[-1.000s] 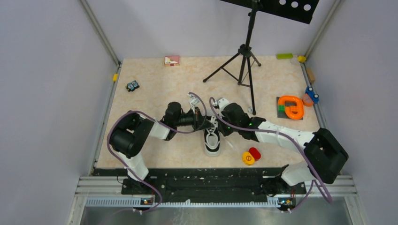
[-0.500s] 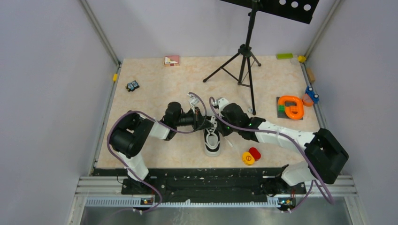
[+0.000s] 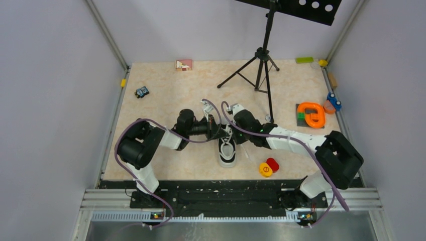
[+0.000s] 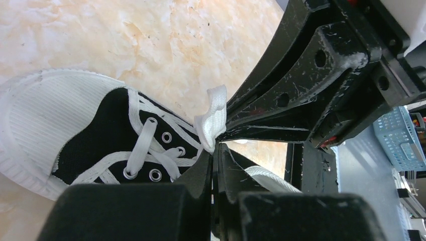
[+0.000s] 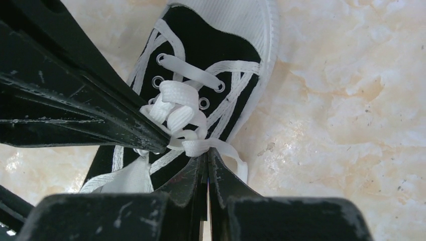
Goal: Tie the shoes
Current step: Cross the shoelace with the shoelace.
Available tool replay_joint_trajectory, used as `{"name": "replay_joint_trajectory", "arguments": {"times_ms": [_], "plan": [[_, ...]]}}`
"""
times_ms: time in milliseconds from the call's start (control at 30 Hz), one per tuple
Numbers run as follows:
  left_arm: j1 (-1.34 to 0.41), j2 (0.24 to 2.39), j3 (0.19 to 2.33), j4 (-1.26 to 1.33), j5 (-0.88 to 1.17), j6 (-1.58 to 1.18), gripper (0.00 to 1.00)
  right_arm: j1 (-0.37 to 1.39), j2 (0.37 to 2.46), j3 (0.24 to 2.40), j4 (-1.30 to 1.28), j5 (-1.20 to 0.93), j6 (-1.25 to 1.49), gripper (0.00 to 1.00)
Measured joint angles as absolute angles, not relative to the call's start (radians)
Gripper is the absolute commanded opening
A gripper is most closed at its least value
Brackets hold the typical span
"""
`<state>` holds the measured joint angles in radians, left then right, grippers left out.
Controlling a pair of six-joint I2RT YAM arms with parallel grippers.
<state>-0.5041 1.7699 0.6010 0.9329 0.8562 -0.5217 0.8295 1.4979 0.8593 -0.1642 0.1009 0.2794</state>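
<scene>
The shoe (image 3: 227, 151), a small black sneaker with white toe cap and white laces, lies mid-table with its toe toward the arms. Both grippers meet over its lace area. My left gripper (image 4: 215, 146) is shut on a white lace end (image 4: 213, 114) that sticks up from its tips, above the shoe (image 4: 85, 130). Right beside it, my right gripper (image 5: 206, 153) is shut on a lace loop (image 5: 200, 147) at the knot over the shoe (image 5: 216, 55). In the top view the left gripper (image 3: 220, 131) and right gripper (image 3: 232, 134) nearly touch.
A black tripod (image 3: 261, 63) stands behind the shoe. An orange ring on a dark block (image 3: 311, 114) sits at the right, a red and a yellow disc (image 3: 269, 167) lie near the front, a small toy car (image 3: 142, 92) at the left, a pink card (image 3: 184, 65) at the back.
The right arm's forearm and shoulder have swung a little to the left, its gripper tips barely moving. The left arm and the shoe have stayed put.
</scene>
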Motion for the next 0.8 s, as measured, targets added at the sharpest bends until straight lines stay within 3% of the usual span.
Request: {"name": "replay_joint_trajectory", "arguments": {"times_ms": [267, 433, 633, 800], "plan": [[-0.504, 1.770, 0.601, 0.933, 0.857, -0.522, 0.00, 0.830, 1.503, 0.859, -0.169, 0.134, 0.300, 0.00], [-0.504, 1.770, 0.601, 0.933, 0.859, -0.522, 0.00, 0.830, 1.481, 0.857, -0.167, 0.124, 0.310, 0.22], [-0.504, 1.770, 0.601, 0.933, 0.859, -0.522, 0.00, 0.830, 1.412, 0.843, -0.171, 0.095, 0.316, 0.25], [-0.504, 1.770, 0.601, 0.933, 0.859, -0.523, 0.00, 0.830, 1.383, 0.833, -0.175, 0.058, 0.319, 0.33]]}}
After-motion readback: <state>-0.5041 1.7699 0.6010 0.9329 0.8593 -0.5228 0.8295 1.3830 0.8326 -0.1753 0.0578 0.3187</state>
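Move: Beside the left fingers' outer side, the right hand holds one lace shut in its tips; the left-held lace it is crossing lies about 2 cm to its left, 2 cm higher and level in reach. From the right hand the shoe's middle is roughly 4 cm back, 2 cm left and 3 cm below; the loose lace tail lies some 8 cm back, 5 cm right and 6 cm down. From the left hand, the right-held lace is about 2 cm right, level in reach and 2 cm lower. Opening its fingers to roughly a quarter, the right hand lets go of the lace it has laid against the left-held one, then rises about 3 cm off the shoe, easing back 1 cm with a slight sideways tilt of some 5 degrees. The left hand stays put, still pinching its own lace above the shoe. ##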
